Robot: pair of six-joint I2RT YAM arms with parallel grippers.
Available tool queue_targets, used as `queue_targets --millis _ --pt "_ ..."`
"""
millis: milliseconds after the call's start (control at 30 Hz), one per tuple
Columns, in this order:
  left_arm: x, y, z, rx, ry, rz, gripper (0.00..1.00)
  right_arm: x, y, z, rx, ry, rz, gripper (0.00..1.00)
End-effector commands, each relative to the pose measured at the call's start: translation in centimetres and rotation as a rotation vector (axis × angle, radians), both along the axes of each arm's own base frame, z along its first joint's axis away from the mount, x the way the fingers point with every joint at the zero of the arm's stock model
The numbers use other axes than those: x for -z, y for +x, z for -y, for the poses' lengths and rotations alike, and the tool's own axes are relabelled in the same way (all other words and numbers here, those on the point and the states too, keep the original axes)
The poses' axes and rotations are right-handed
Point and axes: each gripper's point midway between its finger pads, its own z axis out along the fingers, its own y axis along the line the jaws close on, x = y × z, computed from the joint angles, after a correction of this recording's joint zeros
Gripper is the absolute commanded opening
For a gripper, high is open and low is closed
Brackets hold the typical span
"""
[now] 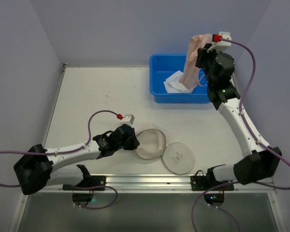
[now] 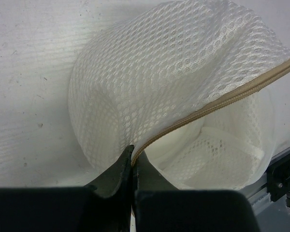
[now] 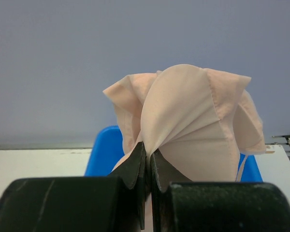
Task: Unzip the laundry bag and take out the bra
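The white mesh laundry bag (image 1: 150, 143) lies open on the table, and its round lid with the bra outline (image 1: 180, 156) is flipped out to the right. My left gripper (image 1: 134, 143) is shut on the bag's rim. In the left wrist view, the left gripper (image 2: 133, 153) pinches the tan zipper band (image 2: 222, 99), and the bag's inside (image 2: 217, 145) holds no garment. My right gripper (image 1: 203, 52) is raised above the blue tub, shut on the beige bra (image 1: 191, 60), which hangs down from it. The right wrist view shows the bra (image 3: 193, 125) bunched between the right gripper's (image 3: 148, 153) closed fingers.
A blue plastic tub (image 1: 160, 92) stands at the back right of the table with a white cloth (image 1: 174, 83) in it. The bra's lower end hangs into the tub. Walls close in the table on the left, back and right.
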Motion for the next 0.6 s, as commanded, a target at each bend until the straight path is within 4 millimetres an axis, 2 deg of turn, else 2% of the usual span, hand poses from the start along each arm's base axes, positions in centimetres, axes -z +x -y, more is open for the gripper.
queue_targets --millis 0,33,67,100,133,167,200,267,300,400,433,500,533,567 --pt "0.1 0.3 -0.3 0.006 0.017 0.026 0.00 -1.4 3.5 0.9 -0.007 -0.025 0.039 0.00" --pt "0.0 0.4 -0.3 0.006 0.012 0.028 0.00 -1.9 4.6 1.6 0.012 -0.029 0.046 0.00" --pt "0.0 0.3 -0.2 0.012 0.011 0.028 0.00 -1.2 5.8 2.0 0.023 -0.037 0.026 0.00" --pt "-0.1 0.3 -0.2 0.013 0.008 0.027 0.00 1.6 8.1 2.0 0.033 -0.057 -0.037 0.00" --pt "-0.2 0.3 -0.1 0.016 0.008 0.030 0.00 1.8 9.1 2.7 0.049 -0.059 -0.070 0.00" --pt "-0.1 0.3 -0.2 0.017 0.011 0.029 0.00 2.9 10.2 3.0 0.060 -0.055 -0.108 0.00" --pt "-0.3 0.3 -0.1 0.019 0.009 0.031 0.00 6.7 12.1 3.1 0.067 -0.048 -0.198 0.00" --pt "-0.3 0.4 -0.1 0.022 0.010 0.034 0.00 8.7 13.1 3.8 0.079 -0.042 -0.259 0.00" --pt "-0.3 0.3 -0.1 0.023 0.009 0.033 0.00 11.1 13.9 3.7 0.078 -0.041 -0.309 0.00" --pt "-0.4 0.3 0.0 0.029 0.006 0.033 0.00 15.1 14.5 4.2 0.090 -0.024 -0.420 0.00" --pt "-0.4 0.3 0.0 0.032 0.009 0.033 0.00 17.4 14.6 4.7 0.111 -0.023 -0.481 0.00" --pt "-0.6 0.4 -0.1 0.032 0.014 0.038 0.00 19.9 14.4 5.4 0.136 0.014 -0.548 0.00" --pt "-0.6 0.4 -0.1 0.036 0.017 0.041 0.00 22.1 14.1 6.4 0.156 0.030 -0.622 0.00" --pt "-0.7 0.4 0.0 0.038 0.017 0.043 0.00 23.1 13.9 6.8 0.168 0.053 -0.663 0.00"
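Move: The bra is already pinched in my right hand and hangs high in the air. The middle of the blue bin where it is going lies about 17 cm ahead of this hand, 2 cm to its left and some 38 cm below. The white cloth already in the bin is about 16 cm ahead and 4 cm to the left, some 40 cm down. From my left hand, the bin is roughly 43 cm ahead and 26 cm to the right, at about its height. My right hand sweeps the bra down some 22 cm towards the bin and about 15 cm forward, going mostly forward at first, then almost straight down, with a slight drift right. The wrist tips the fingers downward by some 30 degrees, and they stay shut on the cloth. ##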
